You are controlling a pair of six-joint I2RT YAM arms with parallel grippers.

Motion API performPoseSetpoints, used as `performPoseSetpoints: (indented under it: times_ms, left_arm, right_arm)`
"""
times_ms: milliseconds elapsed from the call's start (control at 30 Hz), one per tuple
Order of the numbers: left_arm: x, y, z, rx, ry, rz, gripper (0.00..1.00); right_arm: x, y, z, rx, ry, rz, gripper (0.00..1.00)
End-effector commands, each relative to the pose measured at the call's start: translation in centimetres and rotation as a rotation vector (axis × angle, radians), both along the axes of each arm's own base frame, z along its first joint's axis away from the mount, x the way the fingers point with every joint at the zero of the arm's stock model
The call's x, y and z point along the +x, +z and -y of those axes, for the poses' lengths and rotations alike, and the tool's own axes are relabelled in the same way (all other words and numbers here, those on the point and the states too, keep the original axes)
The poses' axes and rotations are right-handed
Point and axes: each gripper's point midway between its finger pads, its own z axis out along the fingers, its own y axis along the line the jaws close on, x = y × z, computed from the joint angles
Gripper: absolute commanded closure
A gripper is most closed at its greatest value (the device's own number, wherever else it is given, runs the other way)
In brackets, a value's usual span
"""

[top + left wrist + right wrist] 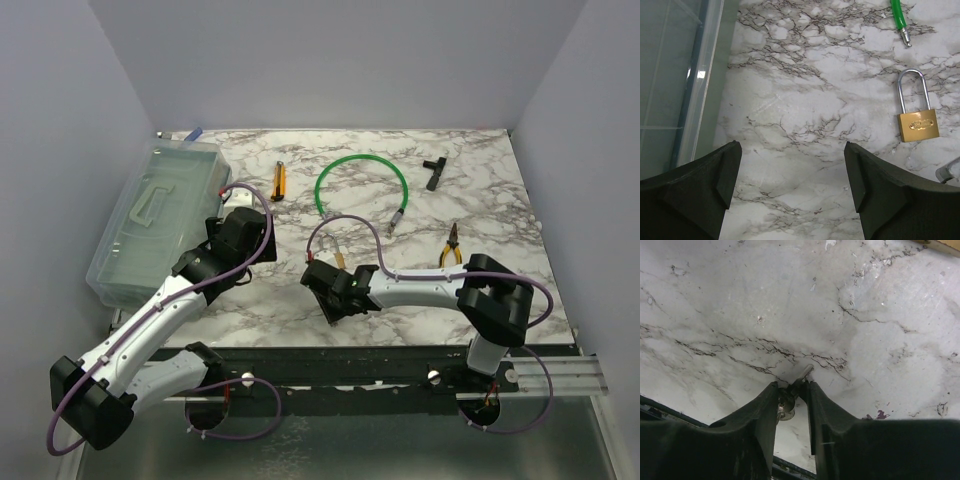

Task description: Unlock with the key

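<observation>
The small silvery key [787,403] lies on the marble between the fingers of my right gripper [791,386]. Its round head rests against the left finger and its blade [805,372] pokes out past the right fingertip. The jaws stand narrow around it, with a strip of table still showing beside the head. From above, the right gripper [325,292] is low near the front edge, and the key is hidden there. The brass padlock [918,125] with a steel shackle lies flat, to the right of my left gripper [790,170]. The left gripper is wide open over bare marble.
A clear plastic box [160,215] stands along the left side, close by the left gripper [248,228]. A green cable [345,170], a yellow knife [279,181], a black T-shaped tool [433,170] and yellow-handled pliers [451,245] lie further back.
</observation>
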Motion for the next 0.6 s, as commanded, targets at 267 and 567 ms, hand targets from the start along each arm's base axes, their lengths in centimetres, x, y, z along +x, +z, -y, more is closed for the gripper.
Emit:
performPoseSetpoints:
  times_ms: [267,567]
  left_arm:
    - [0.0,0.0,0.1,-0.015,-0.007,0.009,0.11]
    - [0.0,-0.1,0.1,-0.013,-0.008,0.005,0.11]
  right_arm:
    - [-0.3,-2.3,1.0,-0.082,-0.007,0.001,0.86]
    - [0.8,-0.2,1.3,-0.033,-0.045,0.089,1.00]
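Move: The key lies right between the right fingertips, hardly 1 cm below. From the right hand, the padlock is about 14 cm ahead and 1 cm to the left, with the green hose's nearer end some 23 cm ahead and 2 cm to the left. From the idle left hand, the key is roughly 10 cm back, 18 cm to the right and 17 cm below. The right fingers close fully, pinching the key at the table while the hand eases about 1 cm forward-left. ##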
